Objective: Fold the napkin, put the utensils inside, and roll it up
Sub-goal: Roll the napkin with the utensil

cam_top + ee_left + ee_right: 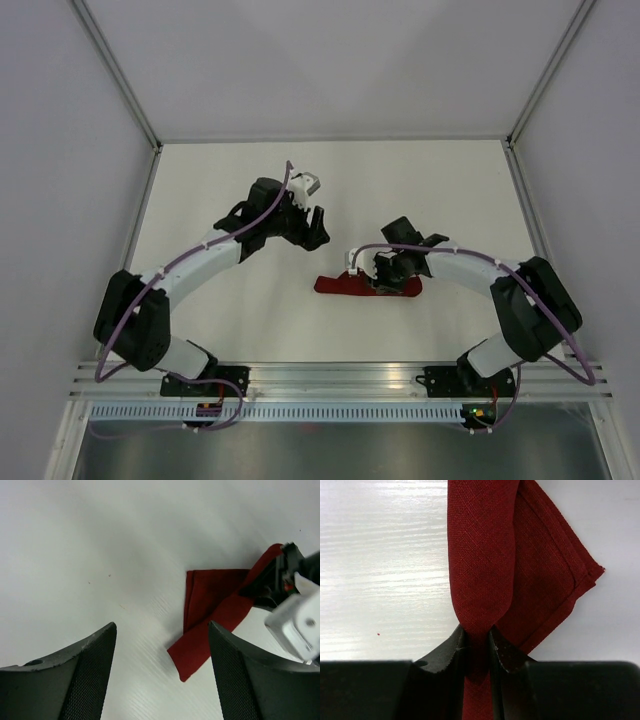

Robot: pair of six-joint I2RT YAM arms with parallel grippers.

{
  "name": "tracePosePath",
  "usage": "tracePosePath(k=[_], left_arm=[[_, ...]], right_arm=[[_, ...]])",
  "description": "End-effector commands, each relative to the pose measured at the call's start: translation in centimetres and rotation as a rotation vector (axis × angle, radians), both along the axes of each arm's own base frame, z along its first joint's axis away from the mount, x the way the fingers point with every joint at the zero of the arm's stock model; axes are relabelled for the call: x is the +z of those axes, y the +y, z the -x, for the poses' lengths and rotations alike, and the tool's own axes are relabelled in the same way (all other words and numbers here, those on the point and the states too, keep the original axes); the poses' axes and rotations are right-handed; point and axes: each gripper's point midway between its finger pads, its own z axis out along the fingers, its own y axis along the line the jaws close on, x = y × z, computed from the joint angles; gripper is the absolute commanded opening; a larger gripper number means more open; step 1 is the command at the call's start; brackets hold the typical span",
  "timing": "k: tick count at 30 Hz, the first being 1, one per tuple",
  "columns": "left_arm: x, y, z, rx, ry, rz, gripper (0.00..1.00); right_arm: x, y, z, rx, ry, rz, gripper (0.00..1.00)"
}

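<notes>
The dark red napkin [345, 285] lies on the white table as a narrow, bunched strip. In the right wrist view a rolled band of the napkin [482, 555] runs up from my right gripper [477, 637], whose jaws are shut on it, and a folded corner sticks out to the right. My left gripper [318, 228] hangs open up and to the left of the cloth, touching nothing. In the left wrist view the napkin [210, 615] lies ahead of the open left gripper [162, 670], with its free end near the right finger [240, 675]. No utensils are in view.
White walls with aluminium posts [135, 95] enclose the table on three sides. An aluminium rail [330, 378] carrying both arm bases runs along the near edge. The right arm's white wrist housing [295, 620] shows at the right edge of the left wrist view.
</notes>
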Motion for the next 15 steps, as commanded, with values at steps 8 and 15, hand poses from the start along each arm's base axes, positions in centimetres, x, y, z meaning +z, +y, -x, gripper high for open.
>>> tracePosePath(k=[8, 15], left_arm=[[-1.4, -1.4, 4.6, 0.027, -0.332, -0.092, 0.77], [-3.4, -6.3, 9.0, -0.164, -0.517, -0.151, 0.82]], right_arm=[[-2.8, -2.0, 2.8, 0.054, 0.525, 0.065, 0.13], [-3.8, -2.0, 1.7, 0.024, 0.655, 0.073, 0.13]])
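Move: The left end of the rolled napkin lies some 10 cm back from my open left hand, about 4 cm to its right and 14 cm below. The napkin's loose corner is 5 cm back and 8 cm right of that hand, also flat on the table. My right hand still pinches the roll near the table. From it, that loose corner lies about 5 cm ahead and 6 cm left, and the roll's left end is level with it, 10 cm left. With my right hand I keep my pinch and roll the napkin over forward towards its loose corner: the wrist turns about 30 degrees, fingertips swinging back towards me, while the hand creeps only about 1 cm forward. Meanwhile my left hand, fingers staying wide open, sweeps some 10 cm back, sinking about 6 cm and drifting right, to come over the roll's left end without closing. Its fingers tilt up and swing a little clockwise. ##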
